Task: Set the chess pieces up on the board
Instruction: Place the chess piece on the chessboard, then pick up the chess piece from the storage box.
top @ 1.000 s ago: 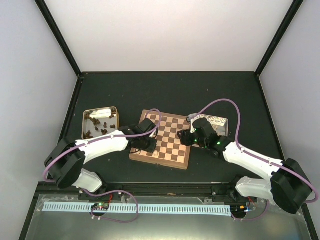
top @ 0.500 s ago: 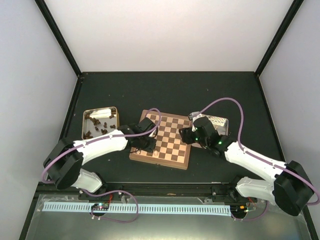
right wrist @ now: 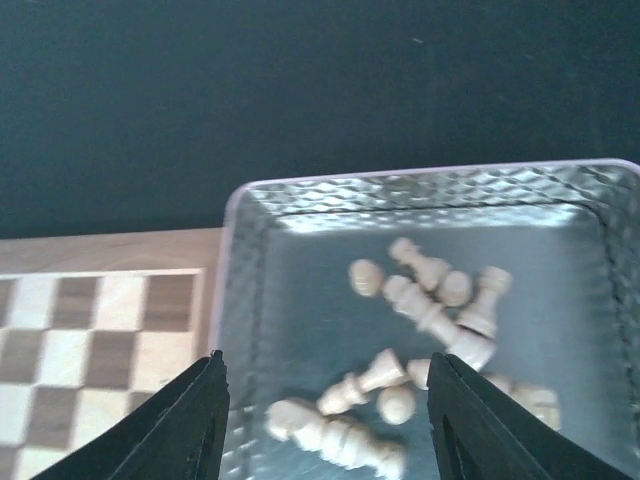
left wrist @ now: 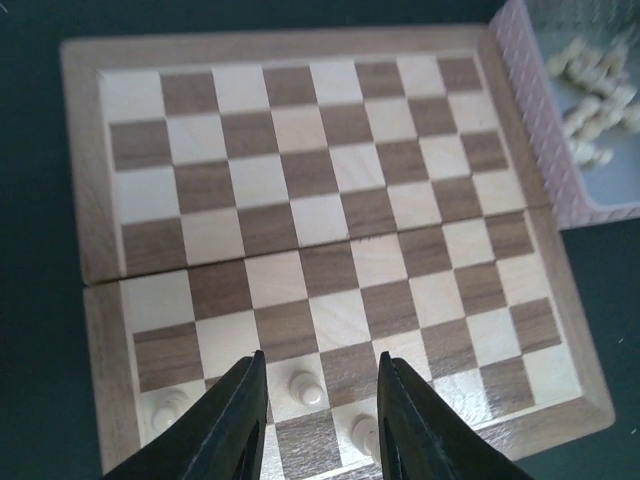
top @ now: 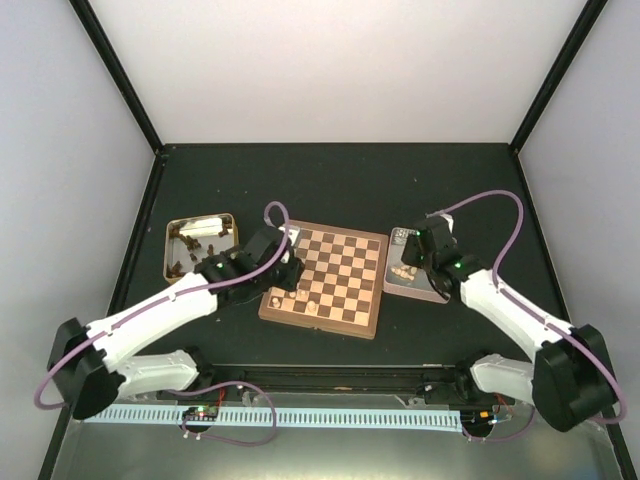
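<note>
The board (top: 330,280) lies mid-table. Three pale chess pieces stand on its near rows in the left wrist view. One pawn (left wrist: 305,388) stands free between the fingers of my left gripper (left wrist: 320,357), which is open and touches nothing. Two more pawns (left wrist: 168,405) (left wrist: 365,432) stand to either side. In the top view the left gripper (top: 284,278) hovers over the board's near-left corner. My right gripper (right wrist: 325,360) is open above the right tin (right wrist: 300,200), over several pale pieces (right wrist: 430,310) lying loose in it. It holds nothing.
A left tin (top: 172,232) holding several dark brown pieces sits left of the board. The right tin (top: 392,285) abuts the board's right edge. Black side rails and white walls enclose the dark table. A cable loops above each wrist.
My left gripper has opened and left a pale pawn standing on the board, drawing back slightly. My right arm has swung right, off the board to above the right tin.
</note>
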Robot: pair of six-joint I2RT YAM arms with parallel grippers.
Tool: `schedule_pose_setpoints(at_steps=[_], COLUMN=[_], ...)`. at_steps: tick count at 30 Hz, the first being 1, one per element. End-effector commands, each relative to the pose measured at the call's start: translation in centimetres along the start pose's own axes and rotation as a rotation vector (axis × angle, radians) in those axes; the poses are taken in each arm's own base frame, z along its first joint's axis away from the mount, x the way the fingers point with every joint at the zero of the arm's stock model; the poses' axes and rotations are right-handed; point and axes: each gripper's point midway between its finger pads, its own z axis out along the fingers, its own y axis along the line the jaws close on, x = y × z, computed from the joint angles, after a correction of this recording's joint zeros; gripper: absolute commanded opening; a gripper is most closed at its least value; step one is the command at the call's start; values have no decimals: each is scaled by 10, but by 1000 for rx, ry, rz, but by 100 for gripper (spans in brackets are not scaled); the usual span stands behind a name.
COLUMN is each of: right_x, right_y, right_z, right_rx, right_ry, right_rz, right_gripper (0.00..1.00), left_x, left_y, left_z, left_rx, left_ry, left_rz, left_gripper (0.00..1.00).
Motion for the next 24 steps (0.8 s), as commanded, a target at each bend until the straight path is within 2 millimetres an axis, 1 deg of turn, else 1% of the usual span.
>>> schedule_pose_setpoints(at_steps=[1, 3, 5, 7, 8, 11, 13, 19, 24], right_x=[-7, -9, -13, -8, -6, -5, -5, 5, 15], right_y=[-18, -18, -12, -11, -10, -20, -22, -27, -31], right_z=[17, 28, 39, 53, 59, 73, 80, 92, 98], right_rx=[80, 92, 91, 107, 115, 187, 211, 241, 252], right_ry=[42, 69, 96, 143, 158, 165, 170, 209, 237], right_rz=[27, 2, -28, -57, -63, -67, -73, -82, -87], right_gripper=[55, 50, 46, 42, 42, 41, 41, 36, 27], left_x=[-24, -27, -28, -28, -28, -28, -28, -27, -29], left_y=[8, 11, 13, 15, 17, 25, 32, 42, 45], left_z=[-30, -40, -48, -54, -58, -70, -77, -92, -99], left_rx=[-14, -4, 8, 17, 19, 0, -20, -41, -47], left_ry=[-163, -209, -252, -287, -302, -341, -366, -425, -449], left_rz=[-39, -49, -57, -65, -70, -86, -96, -108, -114], left_gripper=[34, 37, 39, 40, 42, 44, 47, 52, 54])
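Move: Ahead of the right hand by about 6 cm, 2 cm to its right and some 10 cm below, a light pawn stands in the light-piece tray. Lying pieces crowd just right of the pawn, 3 cm over and 2 cm nearer; more lie nearly under the hand. The chessboard's middle is some 19 cm to the hand's left. From the left hand the pawn lies about 27 cm right and 10 cm farther out; the newly set pawn is 10 cm below, slightly back. Sinking about 8 cm into the light-piece tray, the right hand first slips a little right, reaches forward some 5 cm, then drops almost straight onto the standing pawn, tipping steeper and narrowing its fingers around the pawn without closing. The empty left hand climbs about 8 cm and swings left off the board, tilting up and opening wider. ##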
